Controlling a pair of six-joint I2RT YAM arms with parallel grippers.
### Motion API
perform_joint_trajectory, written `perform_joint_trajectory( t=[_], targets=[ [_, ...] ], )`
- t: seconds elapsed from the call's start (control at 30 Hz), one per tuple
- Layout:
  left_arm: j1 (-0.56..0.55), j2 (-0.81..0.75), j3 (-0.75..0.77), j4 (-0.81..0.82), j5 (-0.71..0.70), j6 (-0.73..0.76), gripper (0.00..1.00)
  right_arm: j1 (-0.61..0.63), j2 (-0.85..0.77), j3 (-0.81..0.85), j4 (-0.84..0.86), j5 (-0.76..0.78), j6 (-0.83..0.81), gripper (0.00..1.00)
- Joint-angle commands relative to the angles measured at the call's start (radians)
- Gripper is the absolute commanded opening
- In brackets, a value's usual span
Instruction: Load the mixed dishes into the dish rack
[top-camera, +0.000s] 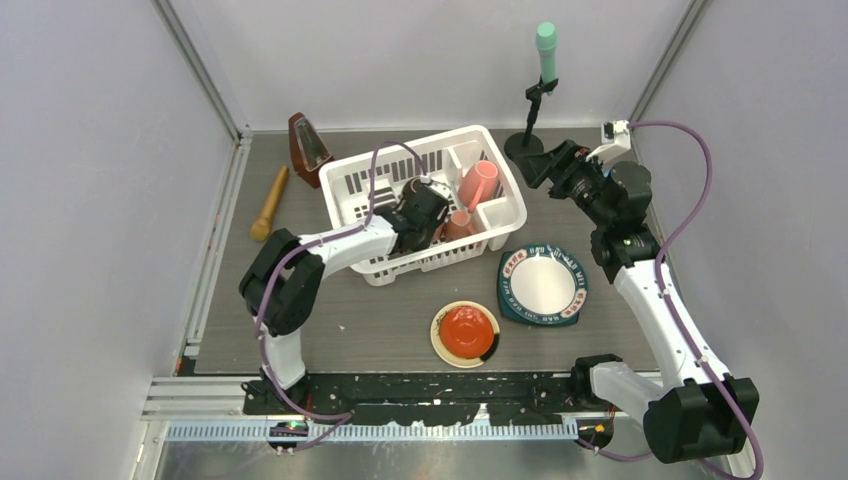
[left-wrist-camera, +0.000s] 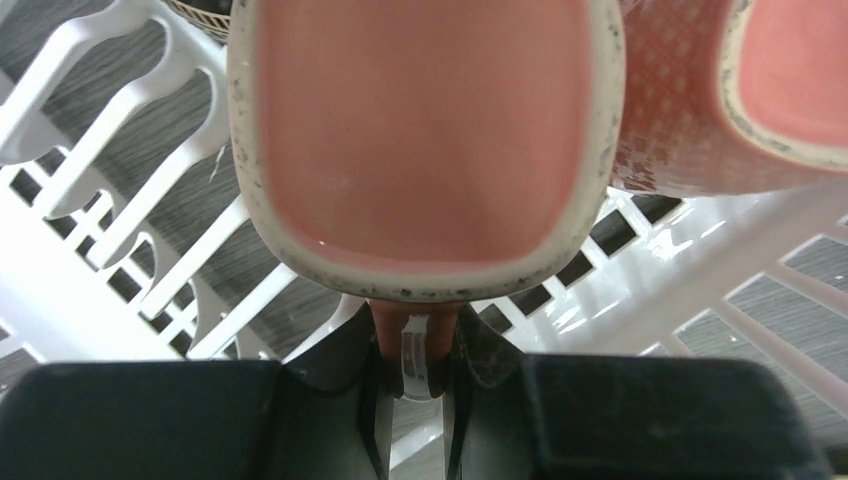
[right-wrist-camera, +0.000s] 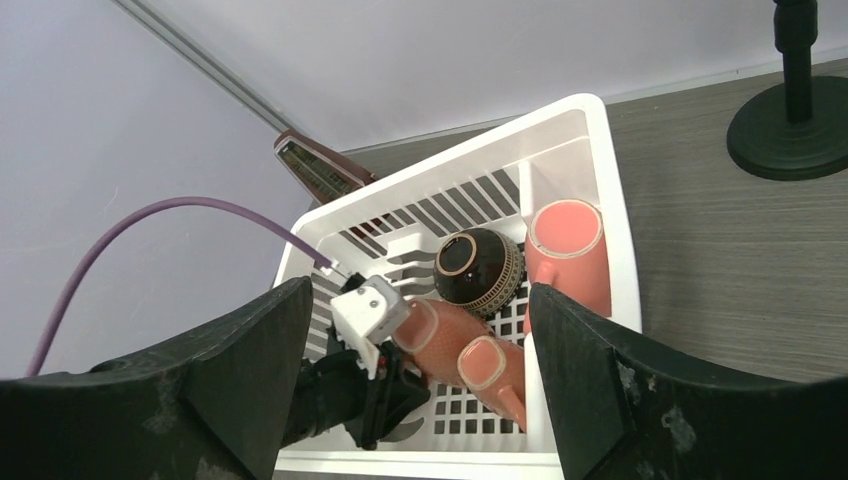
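The white dish rack (top-camera: 352, 183) stands at the back middle of the table. My left gripper (left-wrist-camera: 415, 352) is inside it, shut on the handle of a pink mug (left-wrist-camera: 425, 140) that sits with its base toward the wrist camera. A second pink mug (right-wrist-camera: 497, 366) lies against it, and a third (right-wrist-camera: 570, 250) rests in the side compartment. The brown bowl (right-wrist-camera: 480, 265) sits in the rack behind them. My right gripper (top-camera: 535, 162) hovers open by the rack's right end with nothing between its fingers. The teal-rimmed plate (top-camera: 543, 284) and the cream plate with red centre (top-camera: 465, 333) lie on the table in front.
A wooden stick (top-camera: 269, 204) and a dark brown wedge-shaped object (top-camera: 308, 148) lie left of the rack. A black stand with a green top (top-camera: 540, 90) rises at the back right, close to my right gripper. Walls close in the table's sides.
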Motion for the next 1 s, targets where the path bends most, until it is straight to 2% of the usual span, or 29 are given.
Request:
perform_joint_trajectory(
  t=[0.0,0.13,0.17,0.23,0.33,0.4,0.43,0.5,0.53,0.63,0.97],
  targets=[
    [0.001,0.034,0.075,0.052,-0.007,0.048,0.00,-0.002,-0.014,0.008,0.041,-0.037,0.019,0.85],
    [0.001,0.069,0.080,0.073,-0.027,0.068,0.00,-0.003,-0.005,0.021,0.006,-0.047,0.021,0.85],
    [0.001,0.073,0.077,0.085,-0.021,0.076,0.03,-0.003,-0.004,0.025,-0.004,-0.047,0.021,0.85],
    [0.001,0.078,0.083,0.088,-0.008,0.086,0.16,-0.002,-0.001,0.038,-0.036,-0.039,0.020,0.85],
    [0.000,0.068,0.090,0.058,-0.021,0.078,0.38,-0.003,0.007,0.084,-0.184,0.027,0.005,0.86],
    [-0.002,0.043,0.070,0.058,-0.036,0.073,0.50,-0.003,0.014,0.122,-0.276,0.063,-0.011,0.86],
    [-0.003,0.028,0.062,0.058,-0.046,0.070,0.60,-0.003,0.022,0.148,-0.305,0.074,-0.015,0.87],
    [-0.005,0.000,0.049,0.050,-0.049,0.071,0.69,-0.003,0.035,0.189,-0.411,0.114,-0.019,0.88],
    [-0.006,-0.015,0.044,0.043,-0.051,0.070,0.71,-0.002,0.039,0.202,-0.480,0.127,-0.021,0.92],
    [-0.008,-0.066,0.039,0.018,-0.053,0.062,0.73,-0.003,0.048,0.247,-0.622,0.218,-0.023,0.95],
    [-0.029,-0.220,0.086,-0.138,-0.041,0.028,0.73,-0.003,-0.020,0.143,-0.911,0.422,0.060,0.88]
  ],
)
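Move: The left hand still grips the upturned mug's handle; the rack-floor spot under the mug is about 5 cm ahead, 1 cm right and 4 cm down. The small mug stands about 3 cm ahead and 7 cm right, the black bowl 12 cm ahead and 1 cm left. From the right hand the large plate lies some 9 cm back, 3 cm right and 32 cm below; the red dish, also on the table, about 18 cm back and 11 cm left. Left opens off the mug's handle, rises 8 cm; right tips down, sinking 10 cm back-right towards the plate. ##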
